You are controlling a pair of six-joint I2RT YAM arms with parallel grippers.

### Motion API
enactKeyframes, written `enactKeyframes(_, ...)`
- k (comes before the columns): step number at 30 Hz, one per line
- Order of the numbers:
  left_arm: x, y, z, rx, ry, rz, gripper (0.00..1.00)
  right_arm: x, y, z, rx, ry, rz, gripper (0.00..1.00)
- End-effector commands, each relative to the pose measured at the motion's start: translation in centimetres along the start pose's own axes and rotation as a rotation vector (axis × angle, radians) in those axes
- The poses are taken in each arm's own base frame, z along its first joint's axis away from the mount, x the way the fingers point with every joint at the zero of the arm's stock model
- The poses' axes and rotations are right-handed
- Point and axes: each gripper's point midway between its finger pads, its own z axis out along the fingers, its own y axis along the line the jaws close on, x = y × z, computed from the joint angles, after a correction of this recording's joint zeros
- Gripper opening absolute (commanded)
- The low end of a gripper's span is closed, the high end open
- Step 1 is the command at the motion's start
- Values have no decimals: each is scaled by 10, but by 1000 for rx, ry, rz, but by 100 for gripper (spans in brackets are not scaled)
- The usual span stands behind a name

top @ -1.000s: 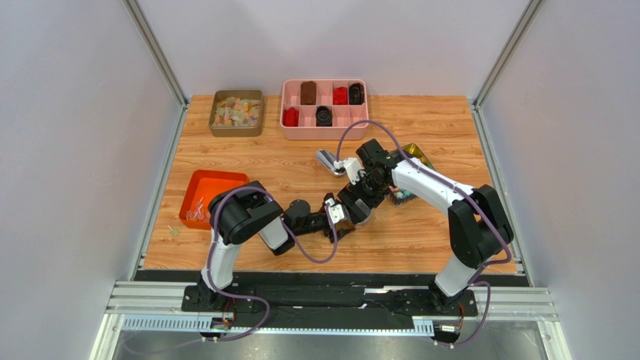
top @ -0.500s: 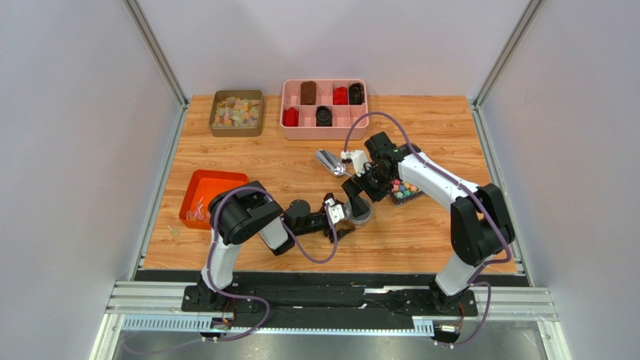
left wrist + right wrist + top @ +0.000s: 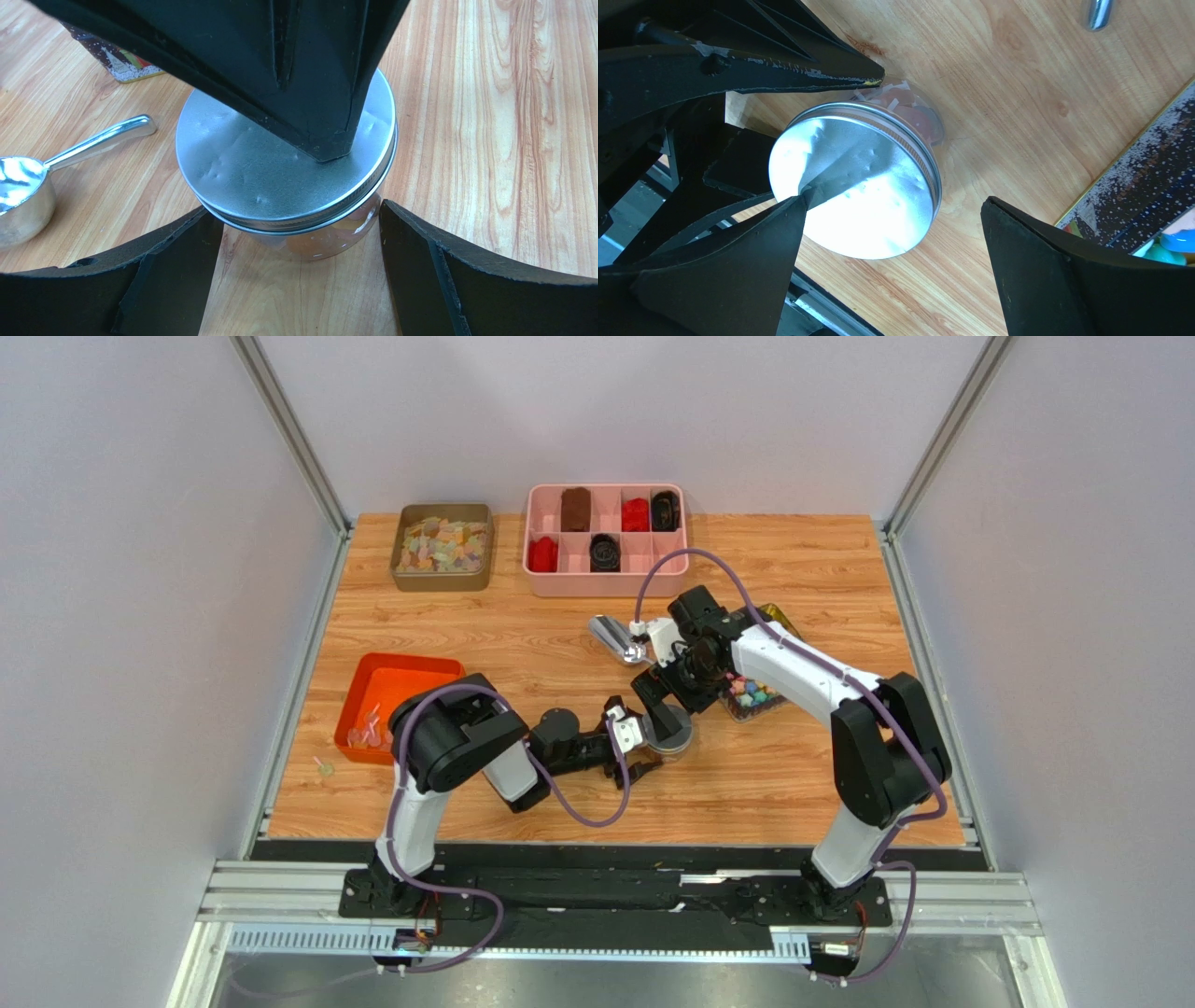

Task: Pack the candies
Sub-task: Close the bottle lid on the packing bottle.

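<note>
The candies (image 3: 368, 731), tiny shiny twist-wrapped sweets, lie in an orange tray (image 3: 400, 672) at the left, far from both grippers. A clear jar (image 3: 323, 241) with a dented silver lid (image 3: 267, 168) stands mid-table, pale orange pieces showing through its wall. My left gripper (image 3: 298, 210) lies low on the table, its jaws wide, open around the jar's sides at the fingertips. My right gripper (image 3: 896, 203) hangs open just above the lid (image 3: 871, 189); one finger overlaps the lid's edge and the other stands well off it. In the top view the right gripper (image 3: 671, 693) is over the jar (image 3: 673, 737).
A silver scoop (image 3: 613, 636) lies just behind the jar. A speckled tin (image 3: 758, 697) of bright chunky sweets sits under the right forearm. At the back stand a brass tin (image 3: 442, 546) of pastel pieces and a pink compartment box (image 3: 606, 591).
The right wrist shifted back and right, then came slightly left again. The left arm and jar have stayed put.
</note>
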Motion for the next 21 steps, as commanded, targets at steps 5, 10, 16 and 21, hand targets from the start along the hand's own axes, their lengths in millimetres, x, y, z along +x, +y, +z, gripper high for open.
enactKeyframes(5, -45, 17, 6, -51, -173, 68, 89, -11, -22, 8, 174, -21, -61, 100)
enactKeyframes(10, -45, 17, 6, -52, -175, 68, 89, -29, -24, -23, 177, -113, -90, 98)
enactKeyframes(16, -44, 15, 7, -43, -172, 66, 88, -39, -11, -34, 9, -153, -93, 82)
enactKeyframes(21, -44, 15, 7, -42, -173, 67, 88, -50, -3, -30, -68, -163, -110, 54)
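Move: The bottle lid's middle lies about 2 cm left of the right hand, 1 cm back and 2 cm below, with that hand's rear-left fingertip on its top. From the right hand the scoop lies some 14 cm ahead and 8 cm left, the star candy tin about 11 cm ahead and 11 cm right, both roughly 7 cm lower. From the left hand, whose fingers flank the bottle, the lid is about 3 cm right, 1 cm ahead and 4 cm up. Lift the right fingertip off the lid after barely shifting at first, then bring the right gripper forward and up, about 3 cm each way, away from the lid towards the candy tin's side. Draw its wide-open fingers in to roughly two thirds on the way, tipping them outward by some 5 degrees. Keep the left gripper still, its open fingers around the bottle. ##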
